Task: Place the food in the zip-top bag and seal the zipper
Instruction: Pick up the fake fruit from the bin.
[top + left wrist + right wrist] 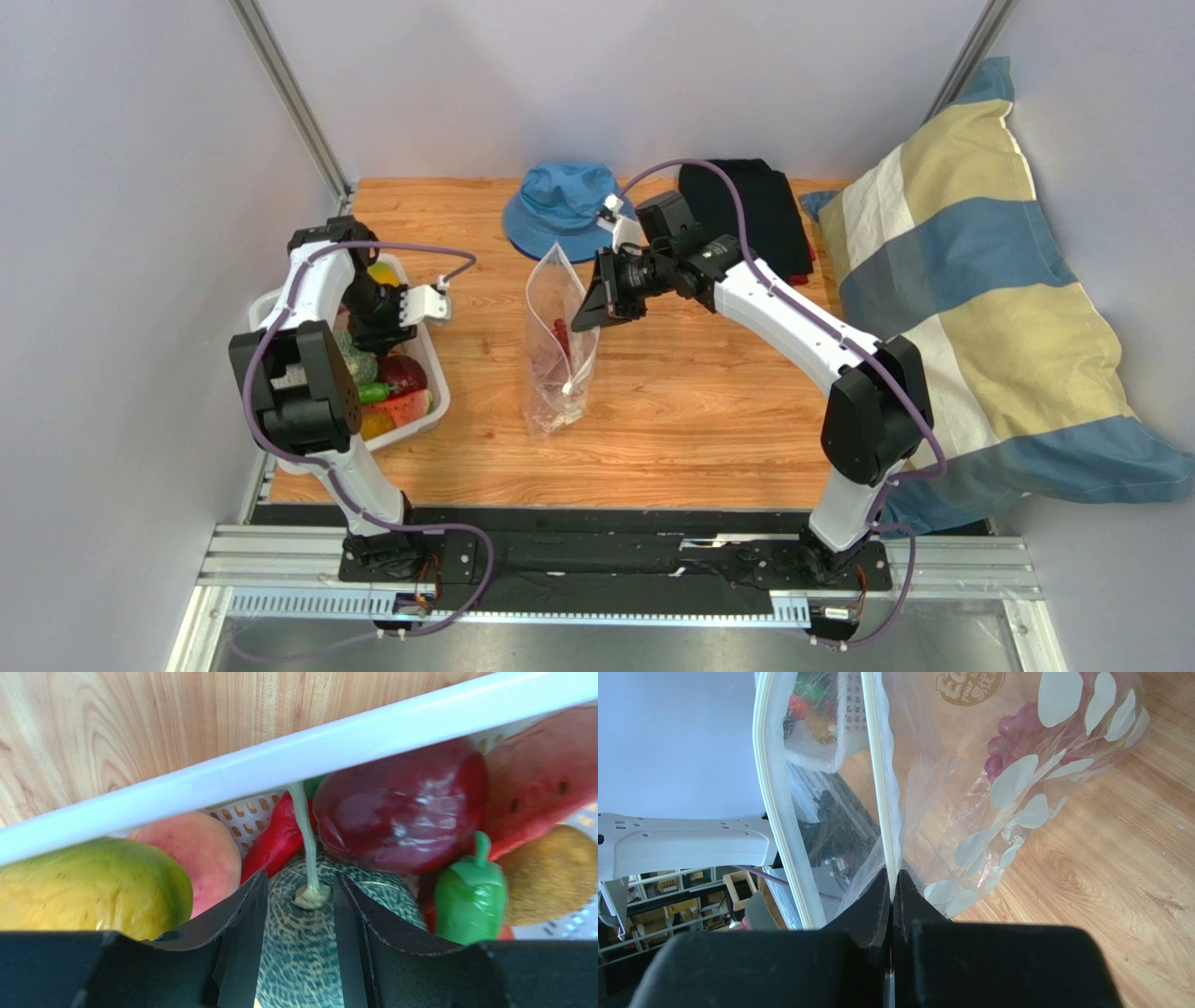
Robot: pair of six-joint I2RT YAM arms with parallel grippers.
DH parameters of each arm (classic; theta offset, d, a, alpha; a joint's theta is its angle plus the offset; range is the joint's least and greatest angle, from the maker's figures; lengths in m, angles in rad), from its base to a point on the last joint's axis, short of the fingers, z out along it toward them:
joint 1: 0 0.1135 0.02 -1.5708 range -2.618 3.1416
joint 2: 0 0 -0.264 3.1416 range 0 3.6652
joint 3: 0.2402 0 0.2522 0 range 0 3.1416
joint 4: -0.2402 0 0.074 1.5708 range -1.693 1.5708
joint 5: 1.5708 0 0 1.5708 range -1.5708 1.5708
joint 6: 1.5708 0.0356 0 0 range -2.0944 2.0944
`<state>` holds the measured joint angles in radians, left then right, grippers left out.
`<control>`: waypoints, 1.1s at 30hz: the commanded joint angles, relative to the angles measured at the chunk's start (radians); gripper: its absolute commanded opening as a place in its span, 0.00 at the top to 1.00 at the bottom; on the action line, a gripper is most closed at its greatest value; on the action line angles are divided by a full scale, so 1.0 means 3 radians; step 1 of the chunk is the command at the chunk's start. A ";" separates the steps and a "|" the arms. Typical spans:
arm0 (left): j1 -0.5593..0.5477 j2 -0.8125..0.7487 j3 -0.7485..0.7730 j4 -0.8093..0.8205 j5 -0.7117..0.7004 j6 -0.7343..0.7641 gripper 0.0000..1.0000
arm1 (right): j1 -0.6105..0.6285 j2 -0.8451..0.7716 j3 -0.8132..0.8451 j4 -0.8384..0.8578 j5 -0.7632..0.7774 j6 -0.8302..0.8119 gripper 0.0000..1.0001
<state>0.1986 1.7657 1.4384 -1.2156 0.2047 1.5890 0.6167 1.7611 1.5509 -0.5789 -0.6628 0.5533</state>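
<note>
The clear zip-top bag (558, 350) with white dots stands upright mid-table, mouth open. My right gripper (596, 301) (892, 875) is shut on one zipper (882, 777) strip at the mouth; the other strip (773, 798) hangs apart. Purple grapes (1011, 735) lie inside the bag. My left gripper (368, 336) (302, 878) reaches down into the white basket (281, 763), its fingers (242, 931) part-open on both sides of the pale stem of a netted green squash ball (302, 952). Around it lie a dark red fruit (400, 805), watermelon slice (540, 777), red pepper (277, 840) and yellow fruit (84, 882).
The basket (428, 406) sits at the table's left edge, also holding a peach (193, 850), a green pepper (470, 896) and a brown fruit (554, 875). A blue hat (568, 207) and black cloth (751, 210) lie at the back. A striped pillow (982, 308) fills the right side.
</note>
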 commanded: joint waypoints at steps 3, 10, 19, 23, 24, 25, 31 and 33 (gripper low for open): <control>-0.0033 0.0112 -0.0075 0.0094 -0.0114 0.0266 0.51 | -0.0015 -0.0103 0.0015 0.0063 -0.0005 0.0032 1.00; -0.0094 0.0194 -0.0167 0.0099 -0.0232 0.0282 0.49 | -0.0020 -0.0026 0.0082 0.0068 -0.0030 0.0058 1.00; -0.0099 0.0118 0.0037 -0.0335 -0.0151 0.0272 0.86 | -0.0087 -0.0046 0.0153 0.0038 -0.0081 0.0093 1.00; -0.0099 -0.0036 0.0109 -0.0463 -0.0125 0.0236 1.00 | -0.0097 -0.0107 0.0220 -0.0018 -0.0051 0.0068 1.00; -0.0099 -0.0097 0.0124 -0.0504 -0.0115 0.0226 1.00 | -0.0097 -0.0143 0.0245 -0.0064 -0.0041 0.0053 1.00; -0.0094 -0.0118 0.0165 -0.0529 -0.0105 0.0215 1.00 | -0.0107 -0.0154 0.0255 -0.0095 -0.0035 0.0017 1.00; -0.0099 -0.0286 0.0354 -0.0606 0.0054 0.0062 1.00 | -0.0123 -0.0373 0.0261 -0.0386 0.0113 -0.0182 1.00; -0.0094 -0.0337 0.0405 -0.0601 0.0125 -0.0030 1.00 | -0.0118 -0.0435 0.0266 -0.0534 0.0199 -0.0310 1.00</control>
<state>0.1719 1.7298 1.5013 -1.3151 0.1738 1.6146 0.5854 1.7260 1.5860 -0.6640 -0.6430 0.5323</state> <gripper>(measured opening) 0.018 0.009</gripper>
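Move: The melon sits almost under the open left fingers: its middle is about 7 cm below, 2 cm back and 3 cm to the left, with its green stem rising close beneath the fingertips. The purple fruit lies 5 cm back and 4 cm right of the hand. The peach is 5 cm ahead and 1 cm right, the green pepper 8 cm back and 1 cm left. From the right hand the melon is roughly 36 cm left, level, 19 cm lower. Sink the left gripper, pointing down, about 3 cm towards the melon's top. Shut the fingers on its green stem while easing back nearly 2 cm, then raise it roughly 6 cm, drifting slightly forward on the way. Keep the right fingers pinched on the bag's zipper edge, shifting that hand some 2 cm right and slightly up late on. ##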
